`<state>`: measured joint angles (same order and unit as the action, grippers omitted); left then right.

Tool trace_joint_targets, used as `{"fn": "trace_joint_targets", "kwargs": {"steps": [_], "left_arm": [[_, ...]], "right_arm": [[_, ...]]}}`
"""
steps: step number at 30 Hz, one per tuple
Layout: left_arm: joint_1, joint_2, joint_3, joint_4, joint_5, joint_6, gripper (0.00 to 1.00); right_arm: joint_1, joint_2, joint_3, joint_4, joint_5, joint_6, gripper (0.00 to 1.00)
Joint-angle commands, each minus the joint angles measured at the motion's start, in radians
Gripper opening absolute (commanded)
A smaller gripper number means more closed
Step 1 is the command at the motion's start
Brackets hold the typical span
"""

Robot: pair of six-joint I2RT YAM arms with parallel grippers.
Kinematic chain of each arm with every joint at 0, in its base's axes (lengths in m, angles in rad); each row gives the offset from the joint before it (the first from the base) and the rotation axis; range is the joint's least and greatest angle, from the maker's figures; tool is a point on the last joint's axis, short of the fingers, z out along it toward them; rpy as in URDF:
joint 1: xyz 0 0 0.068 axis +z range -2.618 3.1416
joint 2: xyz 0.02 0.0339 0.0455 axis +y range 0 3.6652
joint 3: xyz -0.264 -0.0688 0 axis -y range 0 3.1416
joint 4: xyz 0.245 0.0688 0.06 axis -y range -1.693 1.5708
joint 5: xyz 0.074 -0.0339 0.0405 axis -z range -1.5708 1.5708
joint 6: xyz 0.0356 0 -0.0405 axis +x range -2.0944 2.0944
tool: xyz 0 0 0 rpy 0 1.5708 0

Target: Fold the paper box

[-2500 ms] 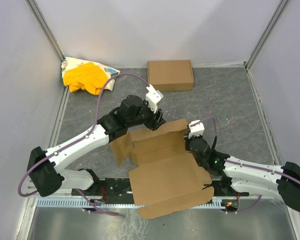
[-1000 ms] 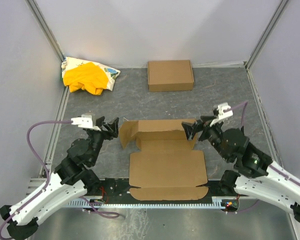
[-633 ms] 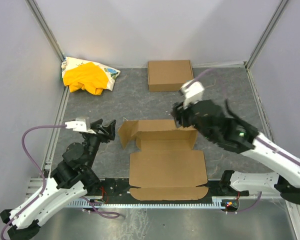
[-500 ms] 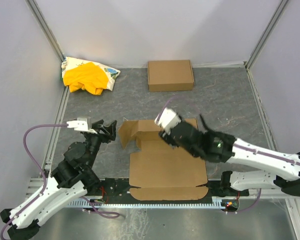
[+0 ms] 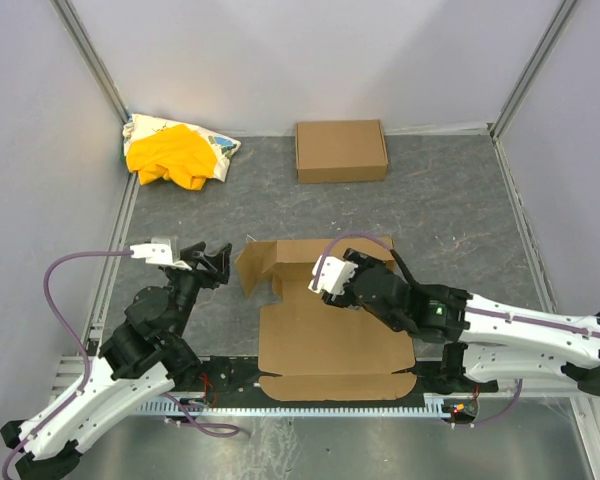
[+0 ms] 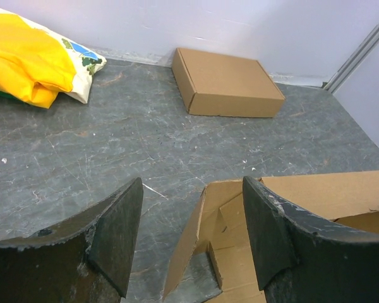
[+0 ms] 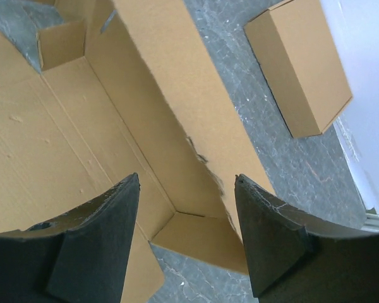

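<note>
The paper box [image 5: 335, 340] lies at the table's middle as a brown cardboard sheet, its wide panel flat at the near side. Its back wall [image 5: 300, 250] and left flap [image 5: 252, 268] stand up. My left gripper [image 5: 215, 261] is open just left of that flap, not touching it. The flap [image 6: 196, 233] shows ahead between its fingers [image 6: 117, 233]. My right gripper [image 5: 375, 263] reaches in over the box, open and holding nothing. In the right wrist view, my right gripper [image 7: 186, 189] straddles the back wall [image 7: 177, 95] near its right corner.
Another shut brown carton [image 5: 341, 150] sits by the back wall of the cell, also in both wrist views [image 6: 230, 85] [image 7: 300, 63]. A yellow cloth bundle [image 5: 170, 155] lies in the back left corner. Grey walls close off three sides.
My right arm has swung from the box's right end across its middle and come up along the back wall. My left arm has swung out to the box's left end; its jaws stay open.
</note>
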<state>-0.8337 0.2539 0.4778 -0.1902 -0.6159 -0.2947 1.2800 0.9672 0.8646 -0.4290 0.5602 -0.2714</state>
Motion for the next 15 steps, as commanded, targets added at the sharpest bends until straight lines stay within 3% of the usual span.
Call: {"fn": "trace_joint_targets", "kwargs": {"steps": [1,5,12,15], "left_arm": [[-0.003,-0.021,0.024,0.019,0.019,-0.054,0.71],[-0.002,-0.034,0.021,0.026,0.028,-0.057,0.71],[-0.002,-0.033,0.021,0.027,0.036,-0.058,0.71],[-0.002,-0.033,0.021,0.027,0.036,-0.058,0.72]], "right_arm": [[0.002,0.028,-0.029,0.108,-0.011,-0.056,0.70],[0.007,0.063,-0.039,0.167,0.011,-0.102,0.70],[0.015,0.196,-0.071,0.307,0.185,-0.268,0.68],[0.015,0.228,-0.099,0.406,0.255,-0.297,0.59]]}}
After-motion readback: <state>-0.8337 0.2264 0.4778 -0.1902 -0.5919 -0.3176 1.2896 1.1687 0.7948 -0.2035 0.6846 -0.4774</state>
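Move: The folded-over strip along the top of the paper box's far wall has its middle about 4 cm ahead of the right hand, 2 cm left and 5 cm below. The box's upright left ear flap is some 20 cm left of this hand, level with it in reach and 8 cm lower; the flat base panel lies about 19 cm back, straight behind and 20 cm below. From the left hand, the strip lies about 23 cm right, 3 cm ahead and 9 cm down. Lower the right gripper about 4 cm onto the far wall's top strip, straight down at first, then also forward and left some 3 and 2 cm, rolling the wrist about 15 degrees so its left side dips. Keep the fingers open, only barely narrower, with the strip's near edge coming between them and one fingertip coming up against the strip's outer face. ##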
